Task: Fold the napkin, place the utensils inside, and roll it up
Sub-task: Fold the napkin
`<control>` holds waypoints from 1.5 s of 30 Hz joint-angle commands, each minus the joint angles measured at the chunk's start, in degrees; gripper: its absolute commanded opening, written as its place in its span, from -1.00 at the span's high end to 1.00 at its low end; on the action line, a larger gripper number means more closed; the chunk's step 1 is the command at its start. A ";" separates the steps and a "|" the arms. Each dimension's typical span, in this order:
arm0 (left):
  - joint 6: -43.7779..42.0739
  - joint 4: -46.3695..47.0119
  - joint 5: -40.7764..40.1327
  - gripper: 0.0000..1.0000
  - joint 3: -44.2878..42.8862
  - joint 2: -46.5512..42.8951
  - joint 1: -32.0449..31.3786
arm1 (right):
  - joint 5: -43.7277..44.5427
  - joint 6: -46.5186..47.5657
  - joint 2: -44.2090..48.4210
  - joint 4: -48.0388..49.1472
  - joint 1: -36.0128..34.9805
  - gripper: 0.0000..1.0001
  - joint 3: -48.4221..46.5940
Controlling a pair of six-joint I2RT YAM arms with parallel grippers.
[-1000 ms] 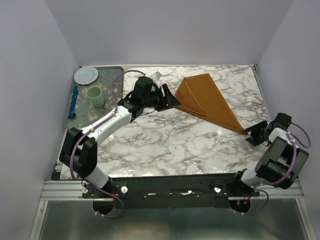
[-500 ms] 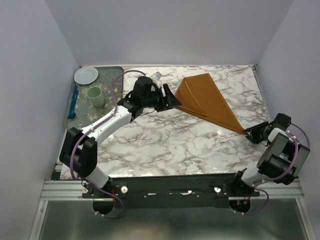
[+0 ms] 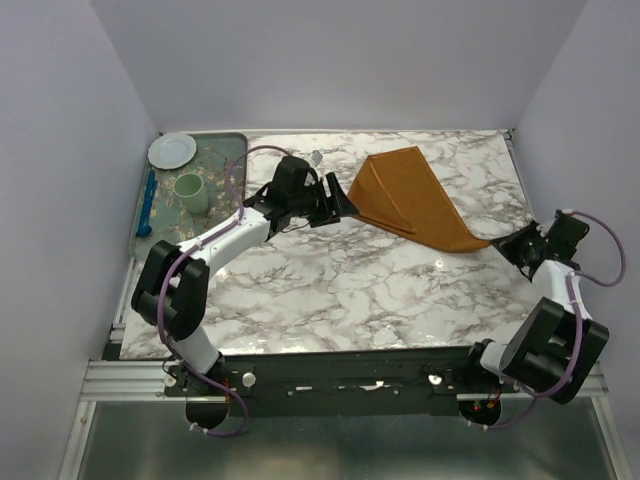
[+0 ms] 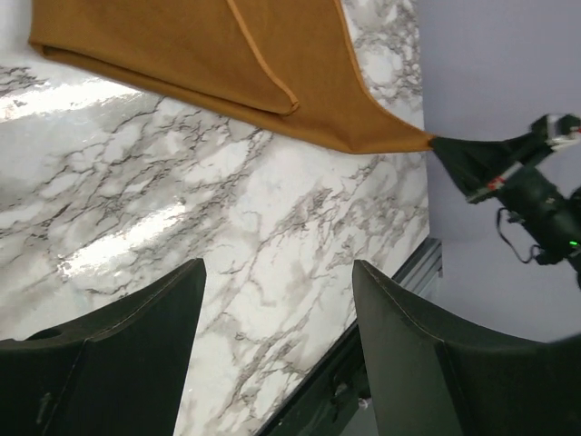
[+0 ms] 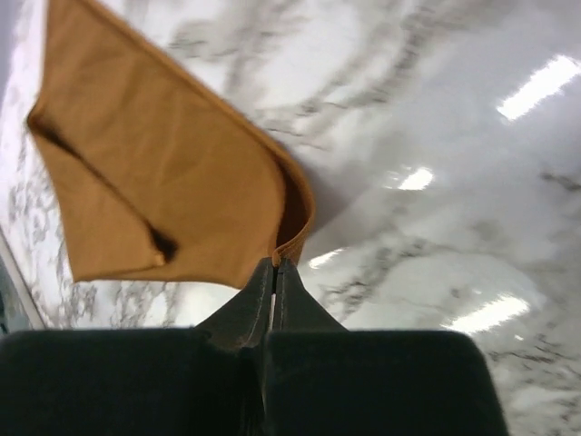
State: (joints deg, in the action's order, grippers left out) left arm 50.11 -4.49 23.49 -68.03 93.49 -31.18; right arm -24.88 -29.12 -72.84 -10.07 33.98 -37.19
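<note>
The rust-orange napkin (image 3: 412, 195) lies folded into a long triangle on the marble table (image 3: 330, 290), and in the left wrist view the napkin (image 4: 227, 64) fills the top. My right gripper (image 3: 500, 244) is shut on the napkin's near right tip and holds that corner a little off the table; in its own view my right gripper (image 5: 274, 265) pinches the hem with the napkin (image 5: 154, 173) curling up ahead. My left gripper (image 3: 348, 206) stands open just beside the napkin's left edge; in its own view my left gripper (image 4: 277, 268) has only bare marble between its fingers. A blue utensil lies on a tray at the back left.
A green tray (image 3: 228, 150) at the back left holds a white plate (image 3: 172, 150), a pale green cup (image 3: 190, 192) and a blue utensil (image 3: 148, 200). White walls close in the table on three sides, and a metal rail runs along the near edge.
My right gripper closed on the napkin's tip and drew it up. My left gripper opened wider and lowered slightly beside the napkin's left edge.
</note>
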 commanded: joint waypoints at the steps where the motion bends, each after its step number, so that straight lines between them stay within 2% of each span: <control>1: -0.98 -1.57 -1.86 -0.49 -2.36 4.84 0.59 | -4.03 7.06 2.71 1.46 -8.21 0.99 -6.65; 9: 1.22 -0.17 -4.15 -0.49 -5.18 9.07 1.21 | -2.71 14.26 -5.11 -2.41 -26.39 0.98 -18.78; 15: 2.54 0.18 -4.85 -0.48 -6.94 11.89 1.91 | -5.44 20.58 -19.25 -10.83 -35.28 0.98 -34.07; 21: 3.86 0.89 -4.85 -0.47 -7.03 13.38 2.97 | -3.68 22.00 -28.13 -11.64 -43.72 0.97 -42.51; 31: 4.21 1.06 -5.20 -0.47 -5.89 13.30 3.67 | -3.33 22.62 -36.93 -13.58 -49.53 0.97 -52.19; 45: 4.47 1.59 -4.94 -0.46 -5.45 13.29 4.64 | -0.96 18.76 -42.73 -14.10 -50.50 0.96 -57.29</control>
State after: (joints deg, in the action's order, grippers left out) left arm 54.15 -4.34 19.44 -73.76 107.02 -26.89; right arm -27.53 -8.19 -112.97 -23.27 -16.10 -91.90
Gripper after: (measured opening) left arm 0.732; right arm 0.016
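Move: The napkin's right corner is already pinched in the right fingers, raised off the table; it is bound for the flap already folded in on the napkin's left side, whose middle lies about 33 cm left, 17 cm ahead and 6 cm below. The flap's near tip is some 23 cm left and 7 cm ahead, the napkin's far corner 22 cm left and 37 cm ahead. From the left hand the flap's middle lies about 16 cm ahead, 12 cm right and 16 cm below. The napkin's pinched corner is carried over the napkin to above the left-side flap: the right hand swings some 32 cm left and 16 cm forward, arching up about 10 cm, then sinking by half of that, turning roughly 65 degrees counter-clockwise while keeping its hold. The left hand, fingers still open, sinks about 7 cm and eases 6 cm forward towards the napkin's left edge. ##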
